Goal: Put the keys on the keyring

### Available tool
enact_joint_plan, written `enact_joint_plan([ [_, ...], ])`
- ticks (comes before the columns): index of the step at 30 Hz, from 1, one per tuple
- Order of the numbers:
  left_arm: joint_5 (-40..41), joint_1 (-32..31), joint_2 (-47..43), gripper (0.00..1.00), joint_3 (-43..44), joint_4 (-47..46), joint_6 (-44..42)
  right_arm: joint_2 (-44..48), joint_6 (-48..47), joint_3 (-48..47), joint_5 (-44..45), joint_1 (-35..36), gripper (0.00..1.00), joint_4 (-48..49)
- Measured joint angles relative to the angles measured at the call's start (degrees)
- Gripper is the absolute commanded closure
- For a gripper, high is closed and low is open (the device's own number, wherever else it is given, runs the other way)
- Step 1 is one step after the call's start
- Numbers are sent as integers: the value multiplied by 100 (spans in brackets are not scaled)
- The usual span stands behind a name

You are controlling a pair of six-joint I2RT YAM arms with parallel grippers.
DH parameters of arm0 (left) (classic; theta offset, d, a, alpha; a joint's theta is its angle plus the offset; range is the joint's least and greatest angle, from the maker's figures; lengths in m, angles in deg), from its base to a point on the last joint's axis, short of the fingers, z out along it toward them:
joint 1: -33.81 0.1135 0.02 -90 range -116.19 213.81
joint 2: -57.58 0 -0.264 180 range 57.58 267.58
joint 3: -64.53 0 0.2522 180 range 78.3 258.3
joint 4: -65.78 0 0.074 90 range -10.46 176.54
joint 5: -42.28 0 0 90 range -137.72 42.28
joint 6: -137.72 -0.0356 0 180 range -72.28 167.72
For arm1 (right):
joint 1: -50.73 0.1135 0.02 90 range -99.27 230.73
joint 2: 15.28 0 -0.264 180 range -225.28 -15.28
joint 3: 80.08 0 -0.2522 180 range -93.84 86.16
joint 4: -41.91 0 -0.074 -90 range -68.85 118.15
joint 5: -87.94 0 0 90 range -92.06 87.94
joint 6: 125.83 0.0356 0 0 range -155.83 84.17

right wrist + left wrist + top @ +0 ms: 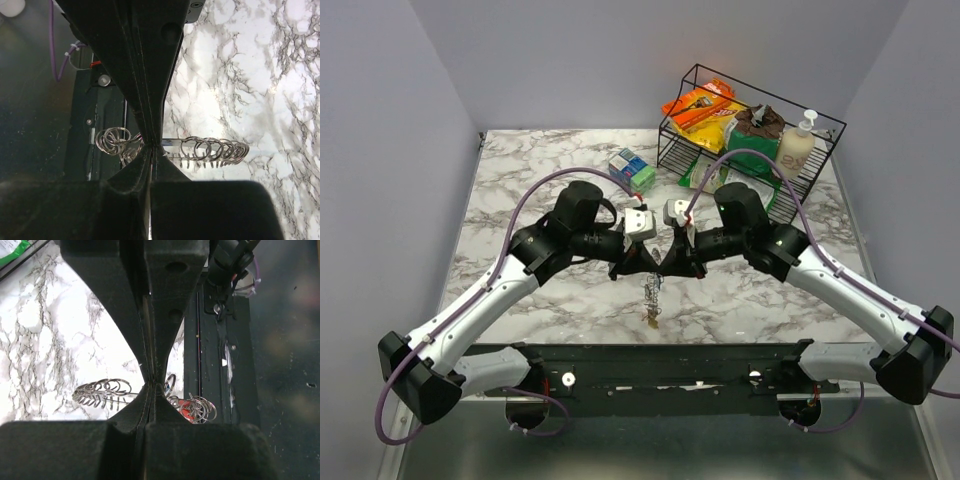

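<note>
Both grippers meet tip to tip above the middle of the marble table. My left gripper (642,262) (151,383) is shut on the keyring (100,392), a silvery coil of wire that sticks out to one side of its fingers. On the other side hang small rings and a key with a red head (186,413). My right gripper (678,262) (152,143) is shut on the same keyring (215,149), with a clump of small rings (112,140) on its far side. Seen from above, the keyring (651,292) dangles below both grippers, with keys (650,319) at its lower end.
A black wire rack (672,150) with snack packets stands at the back right, a white pump bottle (797,148) in it. A small blue, green and red carton (632,170) lies behind the grippers. The arms' black base rail (660,375) runs along the near edge.
</note>
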Motion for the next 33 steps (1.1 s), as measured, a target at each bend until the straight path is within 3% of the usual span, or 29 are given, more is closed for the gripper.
enact_joint_plan([
  [3,20,-4,-273,100,-389,-557,317,101,26,57,50,0,85,55],
  [4,39,-4,-354,100,-490,-719,411,131,31,59,63,0,78,72],
  [10,278,-4,-901,100,-1198,-1729,922,446,133,127,168,0,57,483],
  [21,640,-11,-1460,100,-2297,-3622,1735,1314,424,638,1016,0,47,1381],
  [33,745,-11,-1878,100,-3285,-5921,2415,1381,678,833,1331,-2,53,1797],
])
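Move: Both hands' fingertips meet at the small ring with the blue-tagged keys, whose middle lies some 3 cm below each and about 1 cm back. The big keyring hangs there too, its middle roughly 3 cm back and 5 cm below either hand. The blue-and-green box is about 28 cm ahead of the right hand, 6 cm left and 22 cm below. Right fingers open and rise about 6 cm off the keys; the left keeps pinching, tipping up some 30 degrees. ##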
